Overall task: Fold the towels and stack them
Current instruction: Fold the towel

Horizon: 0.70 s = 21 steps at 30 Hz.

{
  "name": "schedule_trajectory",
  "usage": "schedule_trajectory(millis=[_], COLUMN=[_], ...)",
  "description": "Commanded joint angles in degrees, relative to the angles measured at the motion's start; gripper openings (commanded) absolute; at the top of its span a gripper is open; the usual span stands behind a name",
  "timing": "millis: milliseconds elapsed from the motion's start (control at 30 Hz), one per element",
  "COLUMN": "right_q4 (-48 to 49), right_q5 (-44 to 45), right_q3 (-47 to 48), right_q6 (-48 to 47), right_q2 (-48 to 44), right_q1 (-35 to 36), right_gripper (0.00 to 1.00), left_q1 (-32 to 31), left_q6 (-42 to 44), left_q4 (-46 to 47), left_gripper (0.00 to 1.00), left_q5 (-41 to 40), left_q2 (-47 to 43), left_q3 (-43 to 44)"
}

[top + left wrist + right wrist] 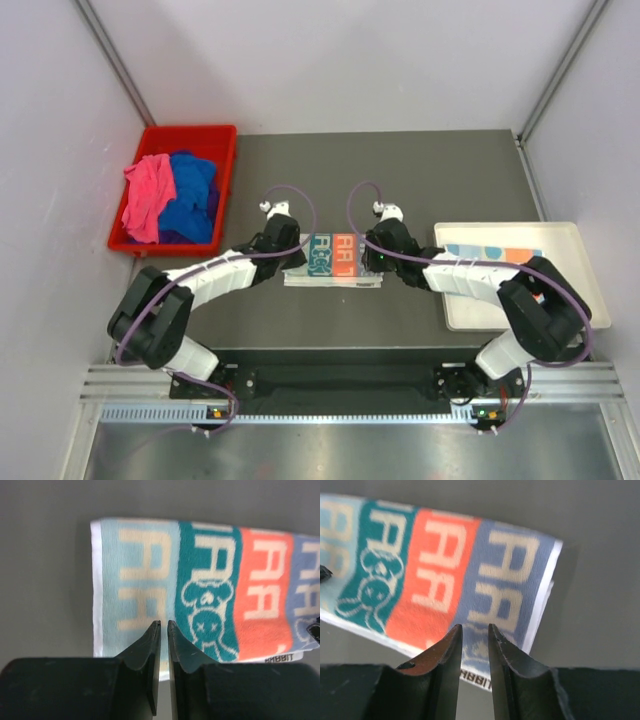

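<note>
A folded towel [333,258] with teal, orange and blue panels and cream lettering lies flat at the table's middle. My left gripper [300,255] hangs over its left end. In the left wrist view its jaws [164,625] stand a thin slit apart, with nothing between them and the towel [210,580] below. My right gripper [372,258] hangs over the right end. Its jaws [475,626] are a little wider apart above the blue panel of the towel [445,570], also with nothing held. A pink towel [148,195] and a royal blue towel [195,190] lie crumpled in the red bin.
The red bin [190,130] stands at the far left of the dark table. A white tray [575,300] sits at the right with a folded patterned towel [495,252] inside it. Grey walls close in both sides.
</note>
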Motion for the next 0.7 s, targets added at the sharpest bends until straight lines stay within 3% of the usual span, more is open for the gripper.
schedule_trajectory(millis=[0, 300, 667], right_q4=[1.82, 3.84, 2.26], right_q5=[0.43, 0.26, 1.05], right_q3=[-3.37, -11.29, -12.25], right_q6=[2.20, 4.58, 4.14], right_q2=[-1.48, -4.91, -8.69], right_q1=[2.13, 2.93, 2.93], right_gripper=[0.27, 0.27, 0.27], left_q1=[-1.72, -2.95, -2.95], left_q6=[-2.60, -4.97, -4.36], left_q4=[-2.24, -1.36, -3.47], left_gripper=[0.15, 0.14, 0.12], left_q5=[-2.97, -2.89, -3.94], left_q2=[-1.68, -4.50, -5.99], left_q3=[-2.31, -9.35, -8.83])
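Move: The folded towel lies under both hands, its middle about 1 cm ahead of the left hand, 7 cm to its right and 4 cm below; its near-left corner is some 6 cm back and 4 cm left. From the right hand the towel's middle is about 1 cm ahead and 8 cm left, its near-right corner roughly 6 cm back and 4 cm right. The red bin stands some 17 cm ahead and 30 cm left of the left hand. The towel's top layer is met near its two front corners: both hands sweep together back towards the base by about 4.5 cm while sinking some 3.5 cm, each easing a little outward. The nearly shut left fingers and slightly open right ones tip about 5 degrees steeper, land on the cloth just inside the near edge, draw it slightly back and then hold there. ##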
